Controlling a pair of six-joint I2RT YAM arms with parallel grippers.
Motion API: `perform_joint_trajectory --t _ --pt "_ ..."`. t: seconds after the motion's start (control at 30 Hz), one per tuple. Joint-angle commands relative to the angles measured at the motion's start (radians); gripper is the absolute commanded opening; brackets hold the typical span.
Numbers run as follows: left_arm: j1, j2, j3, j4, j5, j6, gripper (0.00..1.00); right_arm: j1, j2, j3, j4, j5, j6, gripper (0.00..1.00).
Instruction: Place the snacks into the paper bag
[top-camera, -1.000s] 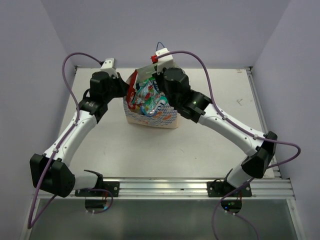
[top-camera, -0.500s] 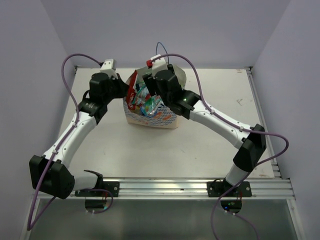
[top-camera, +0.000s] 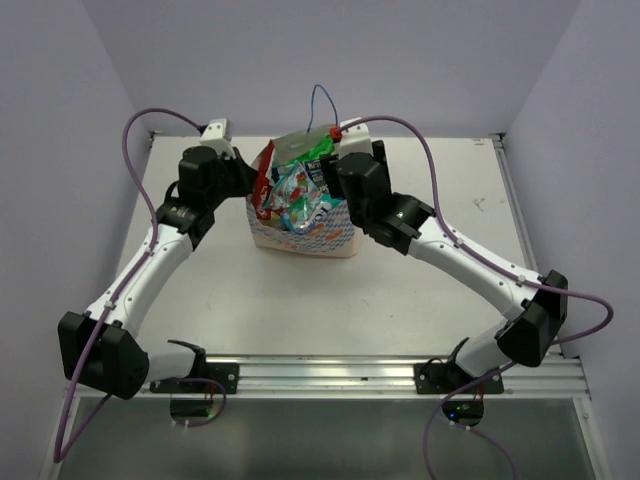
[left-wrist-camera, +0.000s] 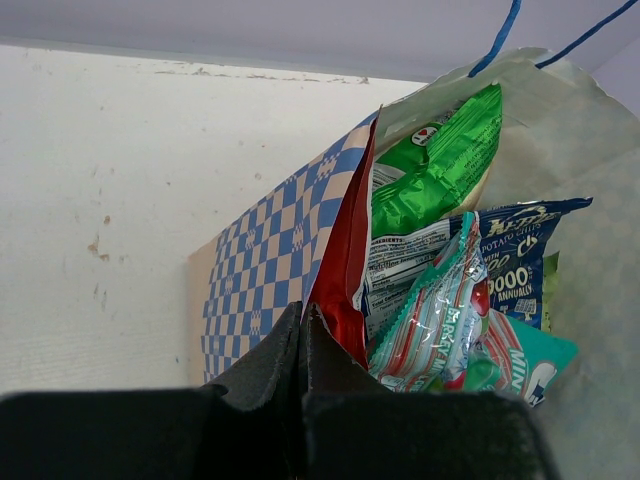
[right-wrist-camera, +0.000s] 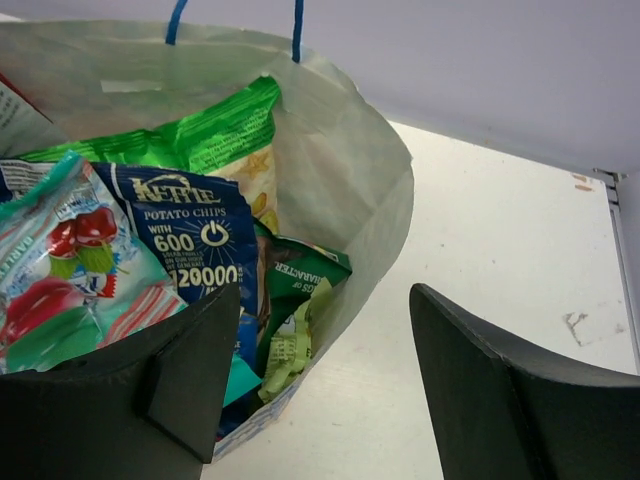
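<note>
The paper bag (top-camera: 312, 240) stands upright mid-table with its mouth open and its blue handle (right-wrist-camera: 178, 18) up. Inside it lie the snacks: a red packet (left-wrist-camera: 345, 262), a green-white chip bag (right-wrist-camera: 222, 128), a dark blue packet (right-wrist-camera: 190, 240), a colourful candy packet (right-wrist-camera: 70, 275), a dark green packet (right-wrist-camera: 300, 272) and a small yellow-green sachet (right-wrist-camera: 296, 340). My left gripper (left-wrist-camera: 302, 312) is shut on the bag's left rim, beside the red packet. My right gripper (right-wrist-camera: 325, 345) is open and empty over the bag's right rim, one finger over the inside and one over the table.
The white table (top-camera: 430, 200) is boxed in by lilac walls at the back and both sides. An aluminium rail (top-camera: 330, 372) runs along the near edge by the arm bases. Purple cables (top-camera: 420, 150) loop above both arms.
My right gripper went from shut to open and drew back from over the bag's mouth towards its right rim. The left arm and the bag stayed put.
</note>
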Motion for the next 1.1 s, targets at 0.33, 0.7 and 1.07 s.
perform_joint_trajectory --t 0.33,0.7,1.07 --pt "0.000 -0.049 0.003 0.037 0.004 -0.008 0.00 -0.046 0.068 -0.034 -0.003 -0.020 0.118 0.56" --pt "0.000 -0.065 -0.018 0.036 -0.024 -0.025 0.00 -0.063 0.080 -0.014 -0.068 -0.053 0.149 0.00" --pt "-0.003 -0.175 -0.095 0.028 -0.108 -0.117 0.00 -0.037 -0.039 0.046 -0.210 -0.023 0.155 0.00"
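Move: My open right hand hovers above the paper bag's right rim: the spot to grip is about 6 cm below and 2 cm ahead, neither left nor right. Inside, the Kettle bag lies about 8 cm left, 1 cm ahead and 11 cm below this hand; the green snack bag about 7 cm left, 6 cm ahead and 9 cm below. From my left hand, shut on the left rim, that right-rim spot is some 22 cm right, about level in reach and height. I sink my open right hand about 6 cm over the right rim, easing 2 cm forward and tipping the fingers slightly down, and shut them on the paper edge. Holding it, I draw back about 1.5 cm, rising and edging right a little, while my left hand keeps its pinch and pulls back 2 cm and slightly left. ##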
